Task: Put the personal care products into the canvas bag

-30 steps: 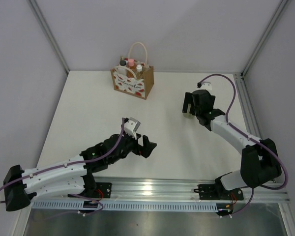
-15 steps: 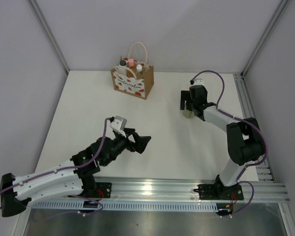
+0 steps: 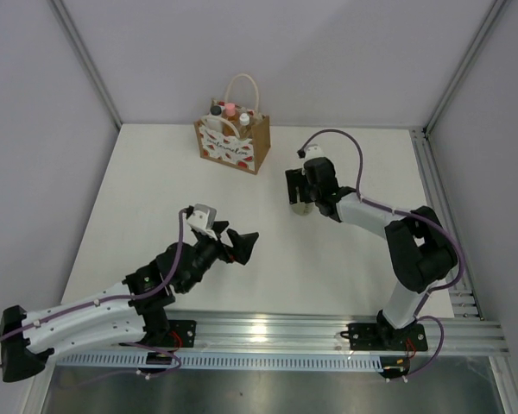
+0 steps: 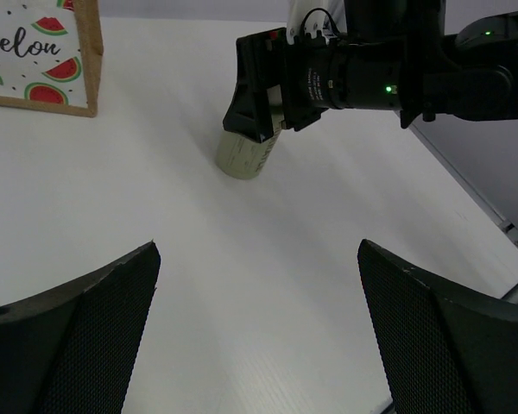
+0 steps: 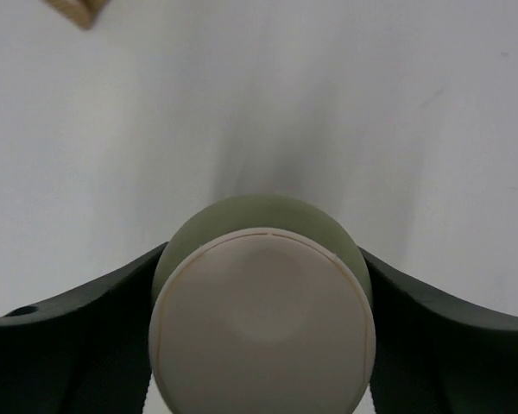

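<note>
The canvas bag (image 3: 234,144) stands at the table's far side, brown with a white watermelon-print panel (image 4: 33,53) and white looped handles. A pink-capped bottle (image 3: 230,109), a white-capped bottle (image 3: 243,118) and a third container (image 3: 216,111) stick out of it. My right gripper (image 3: 300,191) is opening around the pale olive-beige bottle (image 4: 246,155), right of the bag. In the right wrist view its cream cap (image 5: 262,323) fills the gap and both fingers (image 5: 86,328) are at its sides. It is tilted, its base close to the table. My left gripper (image 3: 243,243) is open and holds nothing.
Grey walls close the table in at the back and on both sides. A metal rail (image 3: 268,332) runs along the near edge under the arm bases. A corner of the bag (image 5: 79,12) shows at the upper left of the right wrist view.
My right gripper has moved left with the olive-beige bottle, nearer the bag. My left arm has shifted a little to the left, its jaws staying wide.
</note>
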{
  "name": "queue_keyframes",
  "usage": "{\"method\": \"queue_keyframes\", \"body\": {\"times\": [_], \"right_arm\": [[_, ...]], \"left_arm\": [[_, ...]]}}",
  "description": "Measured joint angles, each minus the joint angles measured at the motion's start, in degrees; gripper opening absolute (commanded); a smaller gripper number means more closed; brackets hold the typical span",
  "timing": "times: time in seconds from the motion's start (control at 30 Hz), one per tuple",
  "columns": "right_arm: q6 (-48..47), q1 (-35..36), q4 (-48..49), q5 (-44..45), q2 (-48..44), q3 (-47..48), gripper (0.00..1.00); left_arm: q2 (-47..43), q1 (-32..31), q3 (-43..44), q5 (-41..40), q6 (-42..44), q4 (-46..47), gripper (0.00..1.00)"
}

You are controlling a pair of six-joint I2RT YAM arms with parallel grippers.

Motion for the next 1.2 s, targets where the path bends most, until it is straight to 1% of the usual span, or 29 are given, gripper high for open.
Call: {"method": "queue_keyframes", "body": {"times": [0.03, 0.07, 0.1, 0.27, 0.37, 0.47, 0.53, 0.6, 0.7, 0.77, 0.93, 1.07, 1.2], "right_arm": [[0.35, 1.16, 0.28, -0.72, 0.00, 0.00, 0.90], [0.63, 2.08, 0.59, -1.36, -0.04, 0.00, 0.98], [1.11, 2.82, 0.74, -1.81, -0.09, 0.02, 0.99], [2.73, 3.37, -0.96, -2.93, -2.10, 0.02, 0.99], [3.34, 3.23, -3.89, -2.95, -6.25, 0.13, 1.00], [4.44, 2.49, -9.62, -1.77, -11.54, 2.56, 0.99], [5.68, 1.07, -13.55, -1.73, -14.58, 5.70, 0.99], [7.93, -2.23, -16.09, -3.02, -17.94, 7.93, 0.99], [11.43, -8.33, -18.56, -5.38, -23.78, 8.20, 0.99], [13.42, -10.67, -19.02, -6.38, -28.57, 6.34, 0.99], [18.58, -9.77, -17.86, -13.03, -42.93, -3.93, 0.99], [21.14, -9.33, -18.05, -15.76, -50.73, -8.90, 0.99], [22.80, -8.26, -17.14, -17.09, -56.96, -12.13, 0.99]], "left_arm": [[0.22, 0.00, -0.13, -0.50, 0.39, 0.13, 0.99], [0.48, 0.00, -0.24, -0.83, 0.70, 0.31, 0.99], [1.01, 0.00, -0.39, -1.03, 1.27, 0.61, 0.99], [4.85, 0.00, -0.42, -1.20, 3.06, 1.51, 0.99], [6.95, 0.00, -0.42, -0.90, 4.04, 2.10, 0.99], [9.14, 0.35, -0.26, 0.92, 5.44, 3.39, 0.99], [11.54, 1.31, 0.66, 2.67, 5.18, 3.34, 0.99], [13.94, 3.50, 2.01, 5.01, 4.35, 3.19, 0.99], [18.75, 6.58, 6.60, 7.06, 3.48, 2.10, 0.99], [24.09, 7.69, 11.82, 7.58, 3.52, 1.68, 0.99], [38.14, 8.17, 24.74, 8.61, 5.62, 1.88, 0.99], [48.52, 8.55, 34.05, 9.92, 7.37, 1.16, 0.99], [55.80, 9.35, 40.63, 10.19, 7.93, -1.20, 0.98]]}}
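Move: The green bottle stands between the right gripper's pads, its middle about 3 cm straight below the hand point. From the left hand that bottle lies roughly 23 cm ahead, 14 cm to the right and 17 cm lower. The canvas bag stands some 25 cm farther out than the bottle and 19 cm to its left, its middle about level with the right hand. Ease the right gripper a few centimetres left and spread its fingers wide to let go of the green bottle, then pull it up about 22 cm and well back, drifting right and rolling its left side up. Meanwhile sink the open left gripper slightly, then send it forward and right, some 14 cm each way, towards the bottle, rolling its left side up about 20 degrees. ##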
